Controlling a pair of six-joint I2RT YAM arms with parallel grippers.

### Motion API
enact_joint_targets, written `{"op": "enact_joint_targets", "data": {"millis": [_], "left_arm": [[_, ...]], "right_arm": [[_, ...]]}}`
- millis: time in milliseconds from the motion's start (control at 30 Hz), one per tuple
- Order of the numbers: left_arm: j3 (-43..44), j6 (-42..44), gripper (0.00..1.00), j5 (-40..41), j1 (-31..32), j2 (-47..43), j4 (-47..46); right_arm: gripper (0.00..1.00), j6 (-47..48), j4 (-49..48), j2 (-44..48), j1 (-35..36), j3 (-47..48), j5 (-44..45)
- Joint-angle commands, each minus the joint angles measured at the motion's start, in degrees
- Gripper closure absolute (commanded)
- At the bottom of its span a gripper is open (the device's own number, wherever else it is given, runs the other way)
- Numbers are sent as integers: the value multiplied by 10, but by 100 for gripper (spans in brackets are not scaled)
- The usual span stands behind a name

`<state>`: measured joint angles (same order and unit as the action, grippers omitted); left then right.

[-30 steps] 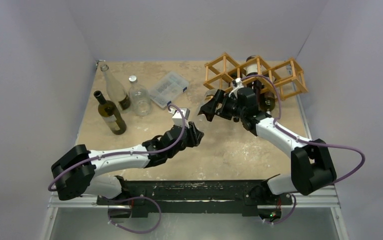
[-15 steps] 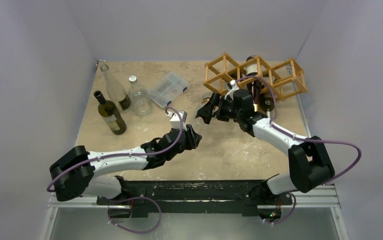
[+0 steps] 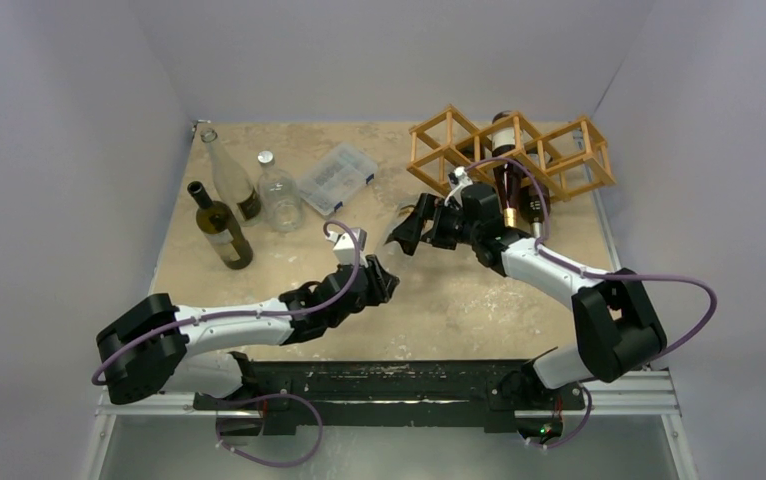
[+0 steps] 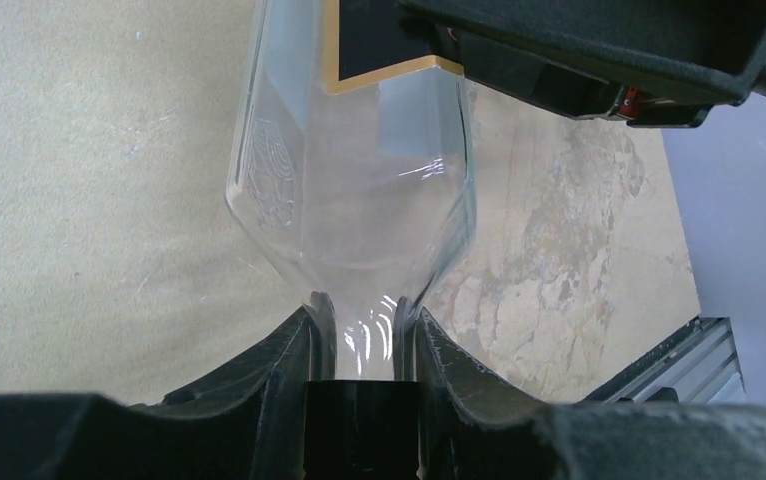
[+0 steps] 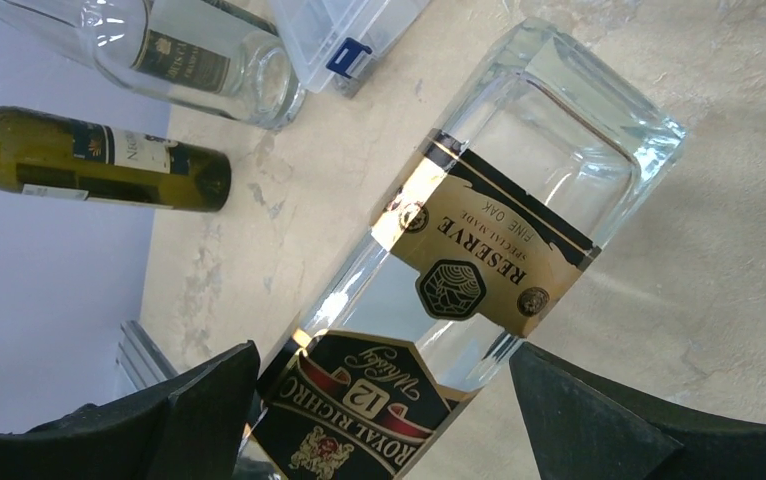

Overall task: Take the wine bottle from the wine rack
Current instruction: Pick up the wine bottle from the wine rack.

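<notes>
The wine rack (image 3: 509,150), a light-brown wooden lattice, stands at the back right. A dark bottle (image 3: 506,180) lies in its middle cell, neck toward me. A clear square whisky bottle (image 4: 359,150) with a black-and-gold label (image 5: 399,400) hangs tilted over the table between the two arms, left of the rack. My left gripper (image 3: 383,278) (image 4: 364,335) is shut on its neck. My right gripper (image 3: 411,222) (image 5: 384,400) is open, its fingers (image 5: 199,400) spread wide on either side of the bottle's body with gaps showing.
A green wine bottle (image 3: 221,230) and two clear bottles (image 3: 231,178) (image 3: 279,192) stand at the back left. A clear plastic compartment box (image 3: 337,172) lies to the right of them. Grey walls close in on the left, back and right.
My right gripper has moved slightly nearer, uncovering more of the dark bottle in the rack. My left gripper has shifted slightly nearer with the clear bottle's neck.
</notes>
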<state>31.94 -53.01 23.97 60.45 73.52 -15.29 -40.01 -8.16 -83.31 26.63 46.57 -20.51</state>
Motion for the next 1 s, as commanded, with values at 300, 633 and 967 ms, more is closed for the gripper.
{"op": "enact_joint_targets", "data": {"millis": [300,633,967], "left_arm": [[-4,-27,100,39,-1,-25,-28],[11,-10,100,37,0,-56,53],[21,16,100,23,-1,-84,126]], "right_arm": [[1,31,-49,3,18,7,1],[1,155,-25,54,19,36,-59],[1,466,120,99,19,98,-202]]}}
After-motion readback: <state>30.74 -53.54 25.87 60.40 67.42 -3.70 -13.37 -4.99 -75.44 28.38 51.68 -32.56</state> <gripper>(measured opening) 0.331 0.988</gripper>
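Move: The left gripper already holds the wine bottle by its neck, the bottle's middle some 9 cm ahead and 3 cm to its right, about level. The standing green bottle on that side is roughly 33 cm left and 8 cm ahead of the left hand, at much its height. From the open right gripper the wine bottle's middle lies about 3 cm left, level fore and aft, 2 cm lower; the plastic box is some 17 cm left, 13 cm ahead and 13 cm down. Back the wide-open right gripper up off the wine bottle's body: ease it a little left first, then lift it about 8 cm while drawing it back, swinging the fingertips up and counter-clockwise by some 35 degrees. Meanwhile keep the left grip on the neck and carry the bottle about 3 cm left, towards the green bottle, sinking slightly. ##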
